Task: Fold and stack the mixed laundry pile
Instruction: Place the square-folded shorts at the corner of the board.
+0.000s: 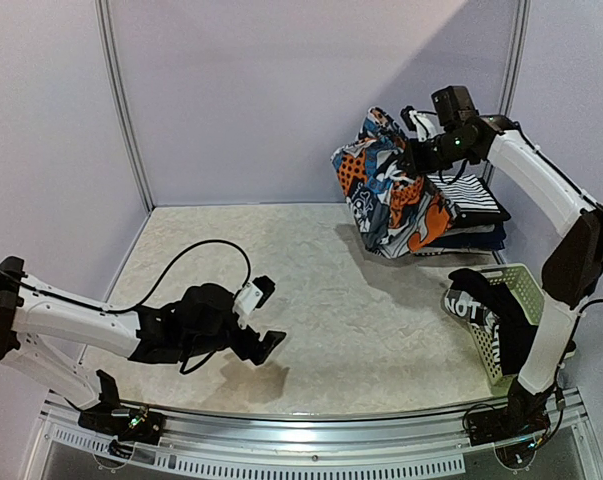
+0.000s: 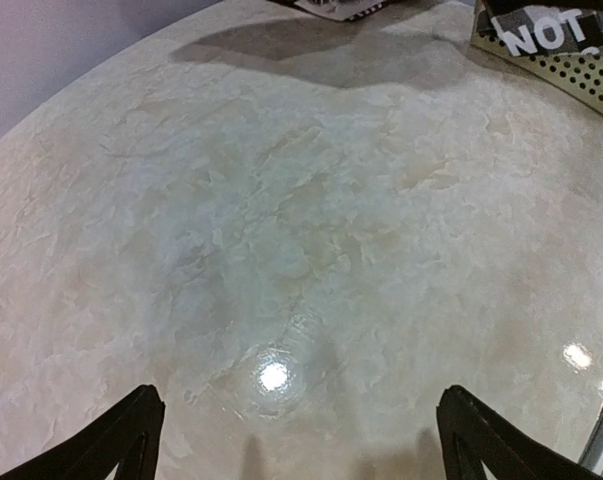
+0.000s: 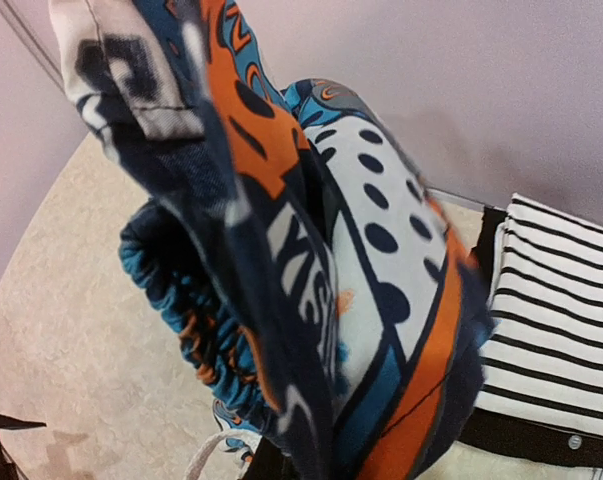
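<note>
My right gripper (image 1: pixel 418 160) is shut on the orange, blue, white and black print garment (image 1: pixel 391 195), which hangs bunched in the air at the back right. In the right wrist view that garment (image 3: pixel 381 280) fills the middle of the frame and hides the fingers. Just right of it the white garment with thin black stripes (image 1: pixel 474 197) lies folded on darker folded cloth (image 1: pixel 476 238); its stripes (image 3: pixel 556 310) also show in the wrist view. My left gripper (image 1: pixel 268 314) hovers open over the bare tabletop at the front left, with nothing between its fingers (image 2: pixel 141 420).
A white lattice basket (image 1: pixel 521 290) stands at the right edge beside the right arm, with a black garment with white lettering (image 1: pixel 476 305) draped over its rim. The basket (image 2: pixel 571 75) shows at the far end of the left wrist view. Walls enclose the marbled table (image 1: pixel 311 270).
</note>
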`<act>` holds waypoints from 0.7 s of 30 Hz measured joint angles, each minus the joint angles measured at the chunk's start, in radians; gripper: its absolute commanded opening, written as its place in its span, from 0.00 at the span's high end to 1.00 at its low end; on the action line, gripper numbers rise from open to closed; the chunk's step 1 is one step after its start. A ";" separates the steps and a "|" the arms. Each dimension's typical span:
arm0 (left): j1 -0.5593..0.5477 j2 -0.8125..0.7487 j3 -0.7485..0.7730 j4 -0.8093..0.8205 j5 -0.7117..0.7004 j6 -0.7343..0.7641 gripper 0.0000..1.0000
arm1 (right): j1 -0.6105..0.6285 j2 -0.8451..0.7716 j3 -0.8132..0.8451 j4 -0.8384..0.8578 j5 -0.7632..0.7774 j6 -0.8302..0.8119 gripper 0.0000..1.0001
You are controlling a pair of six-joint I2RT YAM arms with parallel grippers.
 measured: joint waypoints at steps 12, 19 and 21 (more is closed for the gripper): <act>0.001 0.017 -0.011 0.026 0.031 -0.014 0.04 | -0.218 0.035 0.248 -0.130 -0.130 0.027 1.00; 0.001 0.022 -0.011 0.026 0.040 -0.018 0.04 | -0.354 0.129 0.296 -0.145 -0.228 0.032 1.00; 0.001 0.029 -0.011 0.026 0.043 -0.019 0.04 | -0.375 0.171 0.322 -0.154 -0.240 0.032 1.00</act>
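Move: The striped-topped laundry stack at the board lies about 19 cm to the right of the right hand, 10 cm ahead and some 24 cm below. The basket stands roughly 26 cm back, 26 cm right and 26 cm down; the lettered shirt over its left side is about 23 cm back, 15 cm right and 23 cm down. From the idle left hand the stack is about 35 cm ahead, 51 cm right and slightly lower. Still pinching the patterned shorts high with shut fingers, the right hand carries them quickly about 15 cm to the right and some 6 cm forward, towards the striped stack. It goes on climbing about 6 cm at first, then starts down again, losing 4 cm, while the wrist turns some 10 degrees clockwise and rolls its left side up. ##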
